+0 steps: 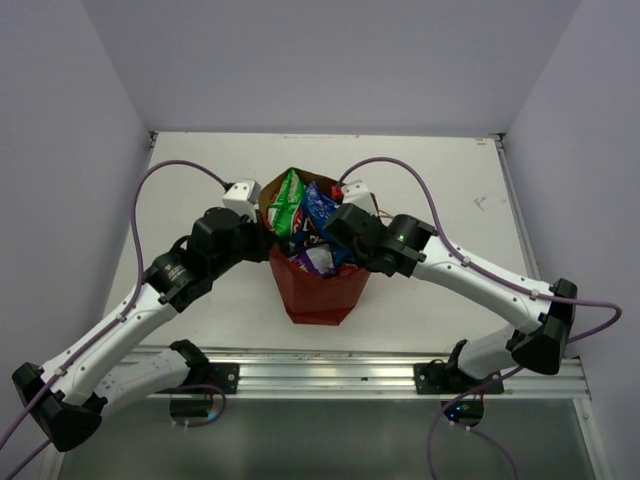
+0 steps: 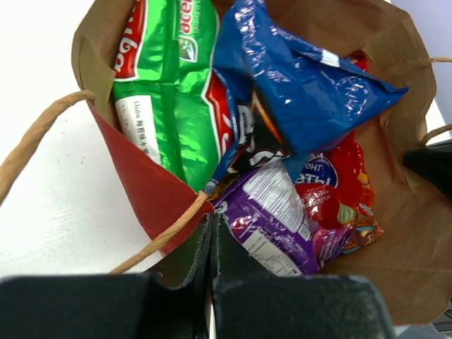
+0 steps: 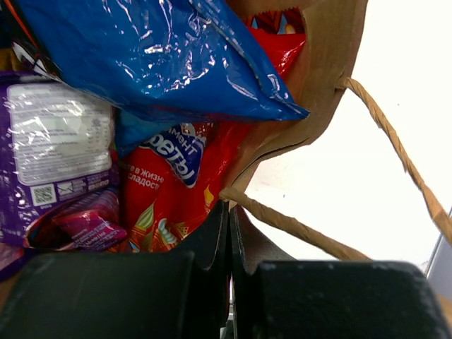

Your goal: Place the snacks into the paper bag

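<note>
The reddish-brown paper bag stands upright mid-table with its mouth open. Inside it lie all the snacks: the green-white chip bag, the blue Doritos bag, the red snack-mix bag and the small purple packet. My left gripper is shut on the bag's left rim, where the red flap and a string handle meet its tips. On the opposite side my right gripper is shut on the right rim, beside the red packet and under the blue one.
Both arms reach inward over the white table and meet at the bag. Grey walls close the table at the back and sides. A metal rail with the arm bases runs along the near edge. Purple cables arc above each arm.
</note>
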`<state>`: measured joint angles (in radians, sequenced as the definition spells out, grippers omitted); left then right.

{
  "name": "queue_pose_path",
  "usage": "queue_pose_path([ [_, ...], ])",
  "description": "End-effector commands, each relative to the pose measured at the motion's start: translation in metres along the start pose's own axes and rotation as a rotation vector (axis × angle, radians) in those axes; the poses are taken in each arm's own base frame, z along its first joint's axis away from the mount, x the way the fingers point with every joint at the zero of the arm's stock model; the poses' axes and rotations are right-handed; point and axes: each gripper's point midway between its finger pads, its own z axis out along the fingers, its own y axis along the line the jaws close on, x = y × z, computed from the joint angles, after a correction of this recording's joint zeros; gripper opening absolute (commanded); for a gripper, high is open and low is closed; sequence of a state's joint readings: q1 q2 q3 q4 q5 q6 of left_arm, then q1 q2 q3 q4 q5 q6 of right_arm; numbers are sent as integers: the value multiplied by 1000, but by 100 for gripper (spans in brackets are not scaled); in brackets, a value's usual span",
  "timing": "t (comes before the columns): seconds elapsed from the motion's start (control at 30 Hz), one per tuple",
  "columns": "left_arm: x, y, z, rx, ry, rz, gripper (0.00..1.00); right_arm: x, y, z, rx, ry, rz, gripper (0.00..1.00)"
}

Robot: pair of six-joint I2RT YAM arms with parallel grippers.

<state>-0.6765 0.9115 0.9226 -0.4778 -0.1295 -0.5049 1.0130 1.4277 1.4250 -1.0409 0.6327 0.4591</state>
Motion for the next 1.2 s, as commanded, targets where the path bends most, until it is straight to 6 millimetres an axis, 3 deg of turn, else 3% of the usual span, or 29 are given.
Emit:
queue_pose_path([
  [0.0, -36, -18, -7, 22, -93, 1, 0, -41, 5, -13, -41, -103, 83, 0],
  [0.13, -58, -26, -13, 15, -122, 1, 0, -53, 3, -21, -38, -123, 85, 0],
  [0.27, -55, -23, -11, -1, -119, -2, 0, -54, 1, -23, -37, -129, 84, 0],
  [0.37, -47, -23, -9, 2, -100, -10, 0, -46, 2, -18, -32, -108, 68, 7],
  [0.47, -47, -23, -9, 5, -98, -12, 1, -44, 1, -17, -29, -106, 71, 28],
  [0.5, -49, -24, -9, 4, -104, -13, 18, -47, 0, -19, -24, -114, 75, 49],
  [0.53, -52, -24, -11, 2, -113, -15, 28, -49, -1, -21, -24, -120, 74, 55],
  [0.57, -54, -24, -12, -2, -119, -13, 41, -54, -5, -24, -12, -134, 80, 72],
  [0.6, -59, -25, -15, -5, -132, -15, 63, -57, -8, -27, -7, -144, 88, 75],
  [0.7, -74, -25, -25, -28, -177, -16, 83, -71, -25, -43, 34, -188, 117, 77],
  [0.8, -106, -25, -47, -63, -250, -25, 85, -89, -48, -71, 52, -259, 156, 81],
  [0.87, -136, -15, -72, -139, -333, -67, 85, -96, -76, -90, 119, -308, 190, 83],
  [0.93, -147, 2, -92, -237, -370, -91, 90, -100, -108, -110, 226, -360, 233, 85],
  [0.97, -150, 24, -100, -353, -403, -100, 92, -101, -122, -119, 266, -381, 249, 85],
  [1.03, -132, 55, -102, -522, -367, -39, 94, -91, -152, -128, 417, -378, 212, 85],
  [1.1, -107, 76, -92, -597, -290, 35, 95, -85, -161, -128, 486, -357, 177, 88],
  [1.13, -99, 78, -89, -573, -259, 43, 96, -78, -167, -129, 527, -331, 130, 89],
  [1.17, -97, 94, -91, -609, -249, 25, 96, -76, -169, -129, 552, -326, 124, 91],
])
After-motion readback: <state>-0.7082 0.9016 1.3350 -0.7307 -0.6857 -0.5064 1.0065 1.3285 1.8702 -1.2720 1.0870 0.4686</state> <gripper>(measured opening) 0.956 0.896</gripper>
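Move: The closed left fingers already pinch the bag's left rope handle at the rim, with the bag's middle some 9 cm to the right, 3 cm ahead and 10 cm below. The green packet lies about 6 cm ahead and 3 cm right of that hand, the purple one level with it and 8 cm right. The right hand grips the other handle: bag about 9 cm left, 2 cm ahead and 10 cm below; blue Doritos 8 cm left, 3 cm ahead. Both hands keep their pinch on the rope handles through a small lift of 2 to 3 cm, pause, then open wide and let go. They climb clear and swing outward from the bag: the left hand ends roughly 14 cm up and 10 cm left, turning some 30 degrees counter-clockwise, the right about 18 cm up and 9 cm right, its fingers tipping up. ##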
